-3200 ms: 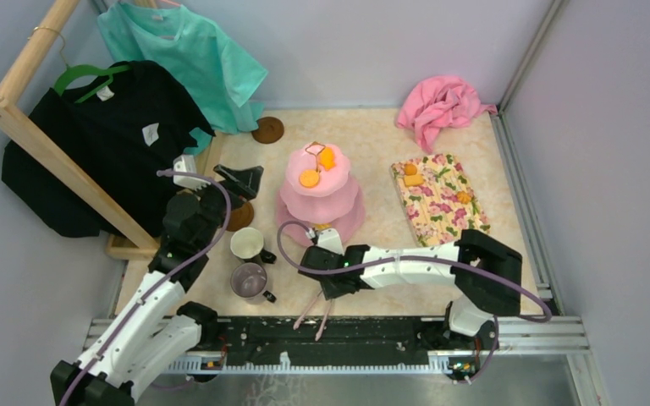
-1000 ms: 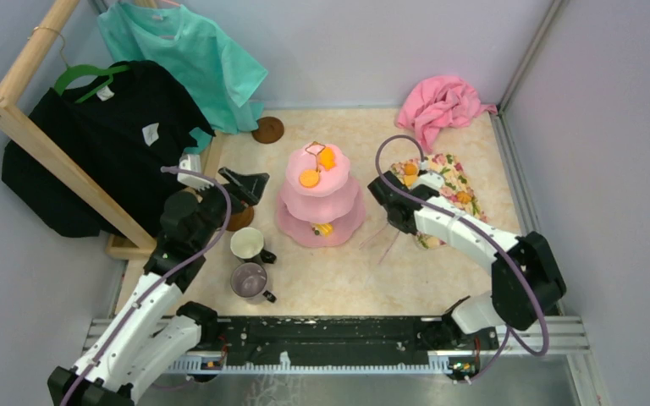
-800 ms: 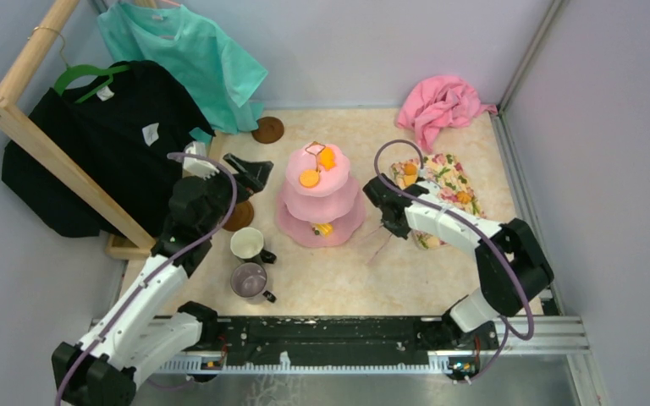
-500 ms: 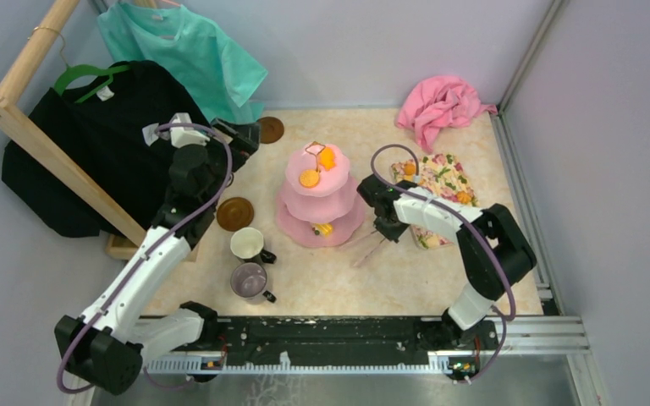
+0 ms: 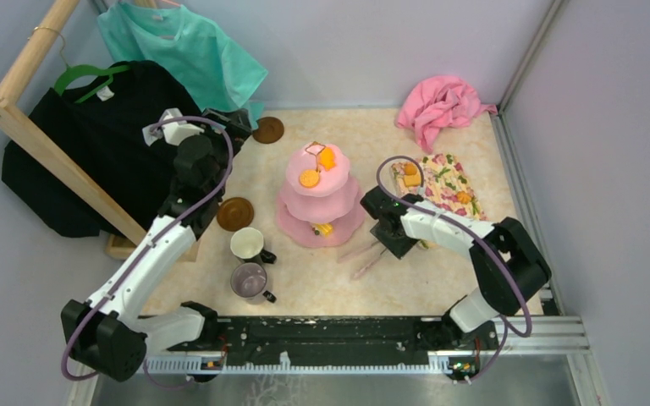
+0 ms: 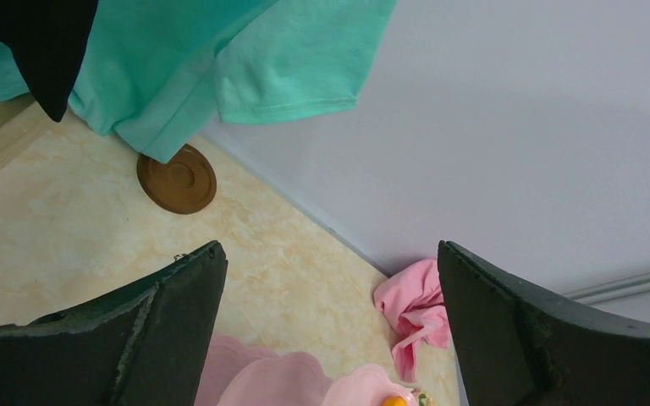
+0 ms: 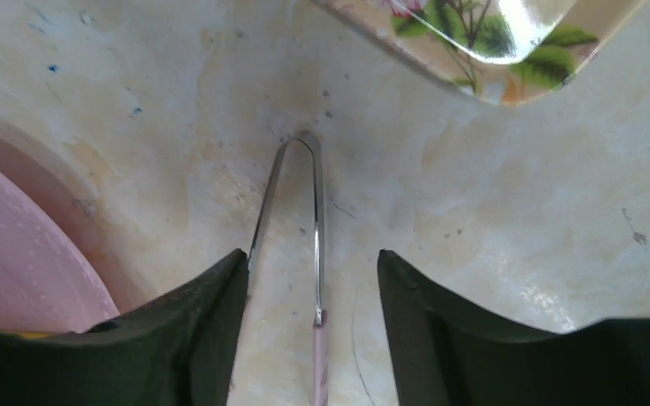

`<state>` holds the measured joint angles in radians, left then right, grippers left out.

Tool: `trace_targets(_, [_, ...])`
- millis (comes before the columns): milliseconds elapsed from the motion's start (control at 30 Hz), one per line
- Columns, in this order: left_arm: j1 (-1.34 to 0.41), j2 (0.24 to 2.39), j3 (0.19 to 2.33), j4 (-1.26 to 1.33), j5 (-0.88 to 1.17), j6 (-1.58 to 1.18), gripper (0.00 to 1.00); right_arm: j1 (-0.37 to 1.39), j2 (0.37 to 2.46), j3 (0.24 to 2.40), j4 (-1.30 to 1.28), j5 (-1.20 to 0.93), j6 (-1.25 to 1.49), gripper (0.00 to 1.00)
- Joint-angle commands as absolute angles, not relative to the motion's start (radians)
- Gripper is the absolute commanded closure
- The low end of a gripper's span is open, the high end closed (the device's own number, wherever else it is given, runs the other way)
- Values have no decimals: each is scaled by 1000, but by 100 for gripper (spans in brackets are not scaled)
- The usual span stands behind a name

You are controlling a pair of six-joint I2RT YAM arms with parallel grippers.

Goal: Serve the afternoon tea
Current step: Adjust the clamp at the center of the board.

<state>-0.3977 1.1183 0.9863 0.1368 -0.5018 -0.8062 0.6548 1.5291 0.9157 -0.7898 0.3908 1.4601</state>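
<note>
The pink three-tier cake stand [image 5: 319,201] stands mid-table, with orange snacks [image 5: 309,178] on its top tier and one on the bottom tier. My right gripper [image 5: 387,241] is low over the table just right of the stand. Its fingers are parted around pink-handled metal tongs [image 7: 316,186] that lie flat on the surface. My left gripper [image 5: 235,121] hovers wide open and empty near the far brown saucer [image 6: 177,178]. A second saucer [image 5: 235,213], a white mug [image 5: 246,243] and a grey-purple mug [image 5: 249,279] sit left of the stand.
A floral tray [image 5: 438,196] with more snacks [image 5: 410,169] lies right of the stand, and a pink cloth [image 5: 440,106] is at the back right. A wooden rack with black [image 5: 93,144] and teal [image 5: 186,59] shirts fills the left side. Walls close the back and right.
My right gripper came down beside the stand with the tongs and its jaws have parted, leaving the tongs on the table. My left arm swung back toward the far saucer.
</note>
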Motion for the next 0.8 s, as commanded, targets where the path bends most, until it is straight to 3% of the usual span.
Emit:
trace_targets(0, [-401, 1131, 1007, 186, -538, -797, 1, 690, 1460, 884, -780, 415, 1493, 36])
trace_targets(400, [-400, 1083, 1036, 65, -486, -756, 1, 770, 1334, 911, -847, 523, 1468, 33])
trace_targets(567, [-401, 1092, 1131, -63, -398, -752, 1, 773, 1265, 969, -875, 617, 1237, 33])
trace_targets(767, [-409, 1085, 1183, -191, -302, -780, 3, 773, 1236, 980, -815, 631, 925, 41])
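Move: Just below the right hand, which straddles it low over the table, lies the clamp, its middle about 2 cm to the left, 1 cm back and 2 cm below. The cake stand stands some 12 cm to that hand's left and 8 cm ahead; the floral tray's middle is roughly 14 cm to its right and 12 cm ahead. From the raised left hand the clamp lies about 27 cm to the right, 16 cm back and 33 cm lower. Freeing the clamp, the right hand spreads its already parting fingers to about two-thirds and draws back some 2 cm low over the table. It then climbs straight off the clamp by about 8 cm, easing forward again, its fingertips tilting up and turning counter-clockwise. The empty, open left hand rises some 3 cm and backs off slightly. ##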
